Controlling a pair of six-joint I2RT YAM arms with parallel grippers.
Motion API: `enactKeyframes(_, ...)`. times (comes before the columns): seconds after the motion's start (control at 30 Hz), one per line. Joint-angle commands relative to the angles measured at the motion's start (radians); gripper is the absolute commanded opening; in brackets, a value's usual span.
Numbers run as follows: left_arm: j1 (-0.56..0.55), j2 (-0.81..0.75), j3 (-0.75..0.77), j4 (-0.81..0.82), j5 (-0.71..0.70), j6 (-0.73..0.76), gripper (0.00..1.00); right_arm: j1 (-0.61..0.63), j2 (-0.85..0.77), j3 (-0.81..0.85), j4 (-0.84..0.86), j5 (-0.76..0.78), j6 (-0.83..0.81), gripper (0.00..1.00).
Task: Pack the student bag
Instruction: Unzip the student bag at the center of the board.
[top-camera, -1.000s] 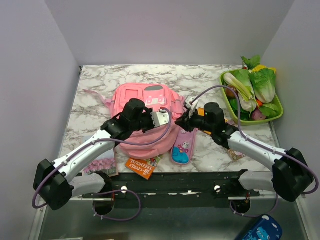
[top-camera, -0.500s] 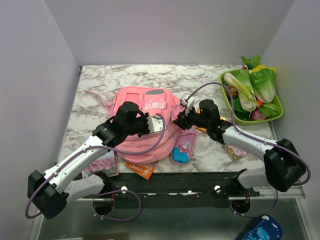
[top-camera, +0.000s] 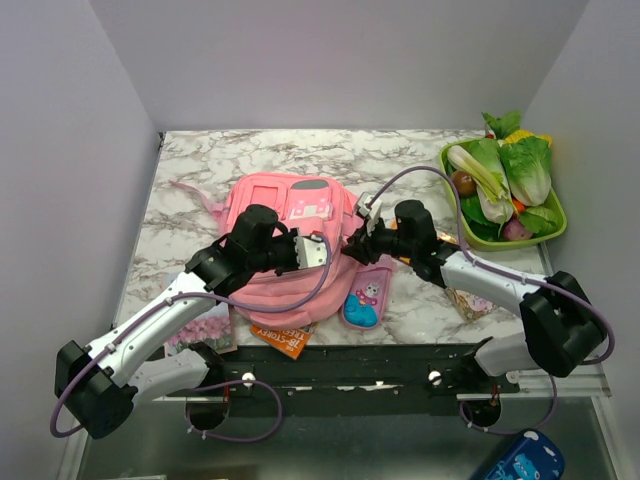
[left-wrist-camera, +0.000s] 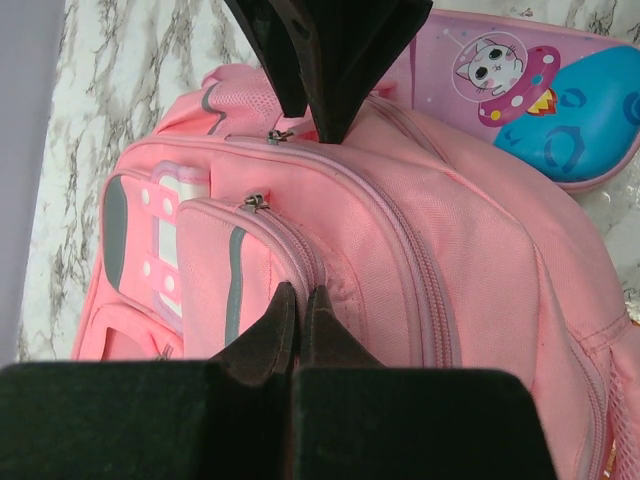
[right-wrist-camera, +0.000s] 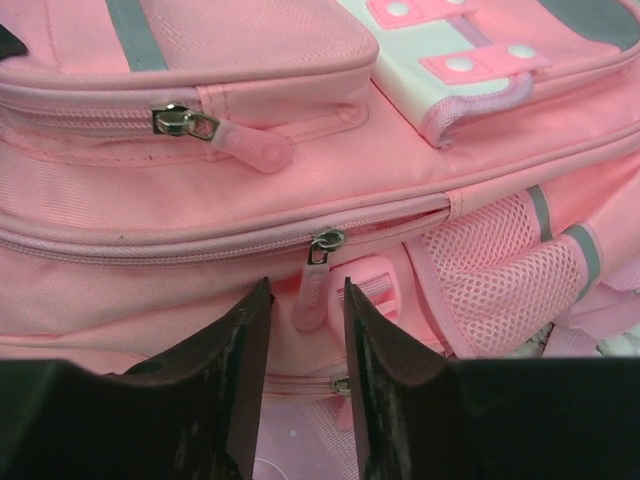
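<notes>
The student bag (top-camera: 285, 215) is a big pink backpack lying flat mid-table. My left gripper (top-camera: 312, 251) is over its near right part, shut, with its tips (left-wrist-camera: 300, 297) nipping the pink fabric (left-wrist-camera: 420, 240) beside a zip seam. My right gripper (top-camera: 356, 246) is at the bag's right edge. It stands open (right-wrist-camera: 305, 292) around a pink zip pull (right-wrist-camera: 314, 272) that hangs from a closed zip (right-wrist-camera: 200, 243). Neither finger touches the pull. The right gripper's black fingers (left-wrist-camera: 330, 60) show at the top of the left wrist view.
A pink and blue cartoon pencil case (top-camera: 365, 298) lies just right of the bag, also seen as the pencil case (left-wrist-camera: 545, 100). An orange book (top-camera: 283, 341) and a flowery book (top-camera: 205, 328) poke out at the near side. A green tray (top-camera: 552, 231) of vegetables stands at the far right.
The right gripper has moved only slightly at the bag's side and its jaws have widened around the zip pull. The left arm drew back slightly toward the near side, the bag shifting slightly with it.
</notes>
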Motion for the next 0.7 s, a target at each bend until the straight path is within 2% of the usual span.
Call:
enactKeyframes(0.0, -0.002, -0.044, 0.02, 0.057, 0.036, 0.03, 0.0, -0.004, 0.058, 0.024, 0.019, -0.013, 0.011, 0.4)
enactKeyframes(0.17, 0.0, -0.049, 0.022, 0.054, 0.042, 0.03, 0.0, -0.004, 0.073, 0.034, 0.034, -0.01, 0.023, 0.28)
enactKeyframes(0.2, -0.002, -0.049, 0.022, 0.054, 0.043, 0.028, 0.0, -0.004, 0.07, 0.034, 0.042, -0.009, 0.023, 0.21)
enactKeyframes(0.33, 0.0, -0.049, 0.02, 0.052, 0.039, 0.028, 0.0, -0.004, 0.03, 0.023, 0.054, 0.002, 0.017, 0.07)
enactKeyframes(0.47, -0.002, -0.049, 0.003, 0.059, 0.036, 0.03, 0.0, -0.004, -0.011, 0.008, 0.054, 0.005, 0.009, 0.01)
enactKeyframes(0.67, -0.003, -0.02, -0.009, 0.117, -0.025, -0.041, 0.0, -0.004, -0.071, -0.022, 0.03, -0.021, 0.028, 0.01)
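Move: The main zipper's pull tab hangs between the right hand's open fingers, about 2 cm below it and otherwise almost level with it. From that hand, the small pocket's zipper pull lies about 5 cm left, 1 cm back and 1 cm above, the white card pocket some 9 cm left and 7 cm ahead, and the pencil case roughly 10 cm back, 4 cm right and 10 cm below. The main tab lies about 4 cm ahead of the left hand, 9 cm right and some 6 cm below. The right hand sinks about 2 cm onto the main zipper's pull tab, closes its half-open fingers to pinch the tab near the slider, then reverses and lifts some 2.5 cm with the tab in its grip, its wrist barely tilting. The left hand stays almost in place, its shut fingers still pinching the edge of the small pocket to steady the student bag. ##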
